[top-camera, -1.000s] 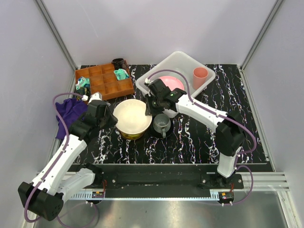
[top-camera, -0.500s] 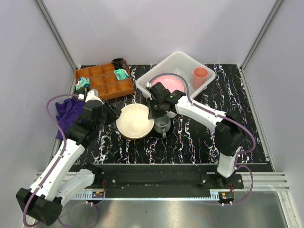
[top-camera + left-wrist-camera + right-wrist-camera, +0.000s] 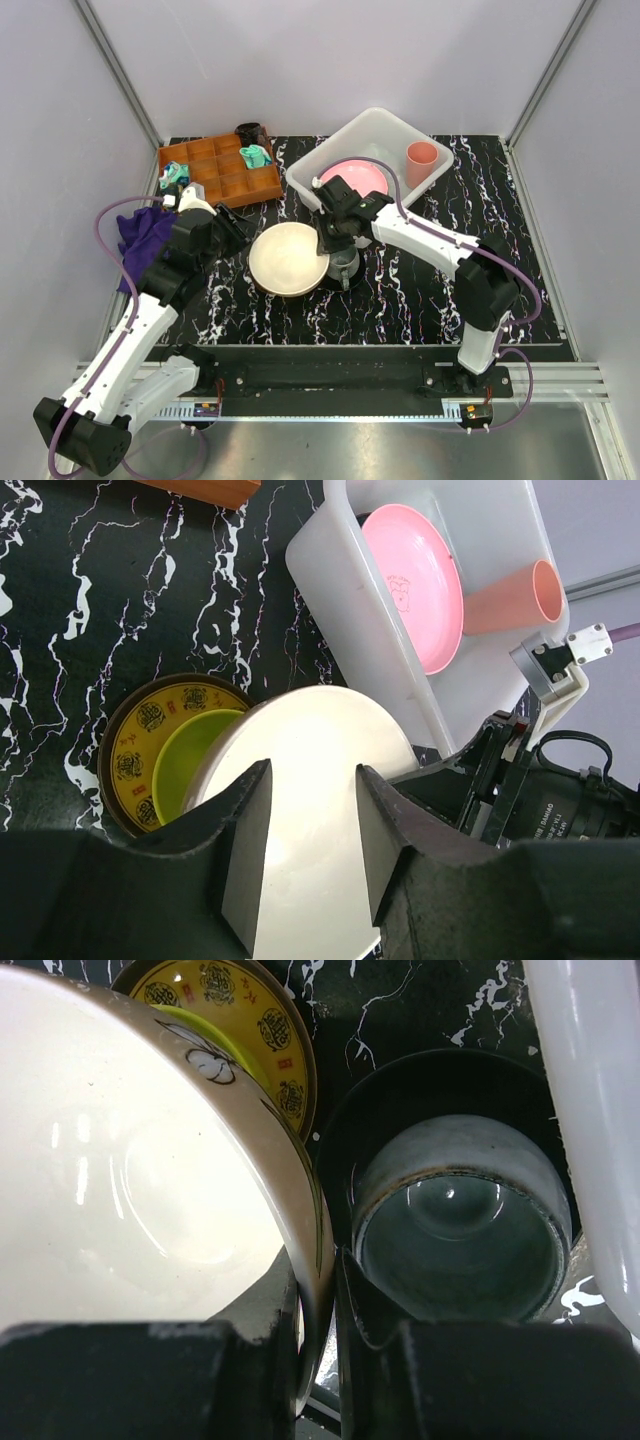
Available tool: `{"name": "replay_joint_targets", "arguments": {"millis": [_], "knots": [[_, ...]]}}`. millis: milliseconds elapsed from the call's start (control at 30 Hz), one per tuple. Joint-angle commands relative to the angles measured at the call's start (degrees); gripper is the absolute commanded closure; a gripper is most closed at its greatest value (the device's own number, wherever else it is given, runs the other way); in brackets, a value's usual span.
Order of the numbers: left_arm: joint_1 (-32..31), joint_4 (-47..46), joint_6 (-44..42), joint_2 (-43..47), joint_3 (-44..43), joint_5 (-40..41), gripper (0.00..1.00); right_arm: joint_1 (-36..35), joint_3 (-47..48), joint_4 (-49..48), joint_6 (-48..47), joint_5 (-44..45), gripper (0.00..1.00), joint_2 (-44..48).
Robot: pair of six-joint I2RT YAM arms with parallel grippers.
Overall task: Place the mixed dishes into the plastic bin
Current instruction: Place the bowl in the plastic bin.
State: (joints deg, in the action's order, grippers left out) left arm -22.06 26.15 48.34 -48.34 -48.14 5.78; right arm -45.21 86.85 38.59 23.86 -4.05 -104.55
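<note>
The cream bowl [image 3: 288, 258] is tilted over a small yellow bowl [image 3: 188, 762] that sits in a yellow-patterned dish [image 3: 137, 742]. My right gripper [image 3: 325, 246] is shut on the cream bowl's right rim [image 3: 322, 1222], one finger inside and one outside. My left gripper [image 3: 238, 233] stands open just left of the bowl, and the cream bowl [image 3: 312, 810] shows between its fingers without touching them. A grey mug [image 3: 458, 1228] stands on a black saucer [image 3: 432, 1078] beside the bowl. The plastic bin [image 3: 385, 124] at the back holds a pink plate [image 3: 355, 176] and a pink cup [image 3: 421, 158].
A brown wooden compartment tray [image 3: 222, 172] with small teal items sits at the back left. A purple cloth [image 3: 147, 235] lies at the table's left edge under the left arm. The bin's near wall [image 3: 590, 1110] is close behind the mug.
My left gripper has opened, let go of the cream bowl's left rim and moved up a little. The bowl, still in the right gripper, has shifted right and tipped.
</note>
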Motion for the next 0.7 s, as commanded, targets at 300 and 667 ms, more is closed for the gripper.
{"name": "replay_joint_targets", "arguments": {"millis": [300, 667], "knots": [[-0.17, -2.33, -0.35, 2.37, -1.78, -1.3, 0.4, 7.94, 5.51, -7.3, 3.31, -8.16, 1.0, 12.18], [-0.17, -3.39, -2.63, 4.13, -1.34, -2.62, 0.31, 17.17, 11.23, -2.56, -0.04, -5.53, 1.0, 12.62]]}}
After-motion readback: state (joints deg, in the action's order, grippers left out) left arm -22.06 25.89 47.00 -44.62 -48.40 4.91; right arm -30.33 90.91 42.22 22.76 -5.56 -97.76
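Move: The right hand already holds the cream bowl by its right rim. The bin's middle lies about 16 cm ahead of this hand, 10 cm to its right and some 6 cm lower, with the pink plate inside, roughly 16 cm ahead and 8 cm right. The grey mug stands 4 cm right and 2 cm back, the green bowl about 10 cm left and 4 cm back, both below. From the left hand the bin is about 11 cm ahead and 25 cm right, well below. Still pinching the cream bowl's rim, the right hand carries it up off to the right and forward, away from over the green bowl towards the bin: roughly 8 cm right, 7 cm forward and 7 cm up, gathering speed from a slow start and turning about 15 degrees clockwise. The empty left hand spreads its fingers wider and rises about 2 cm. ##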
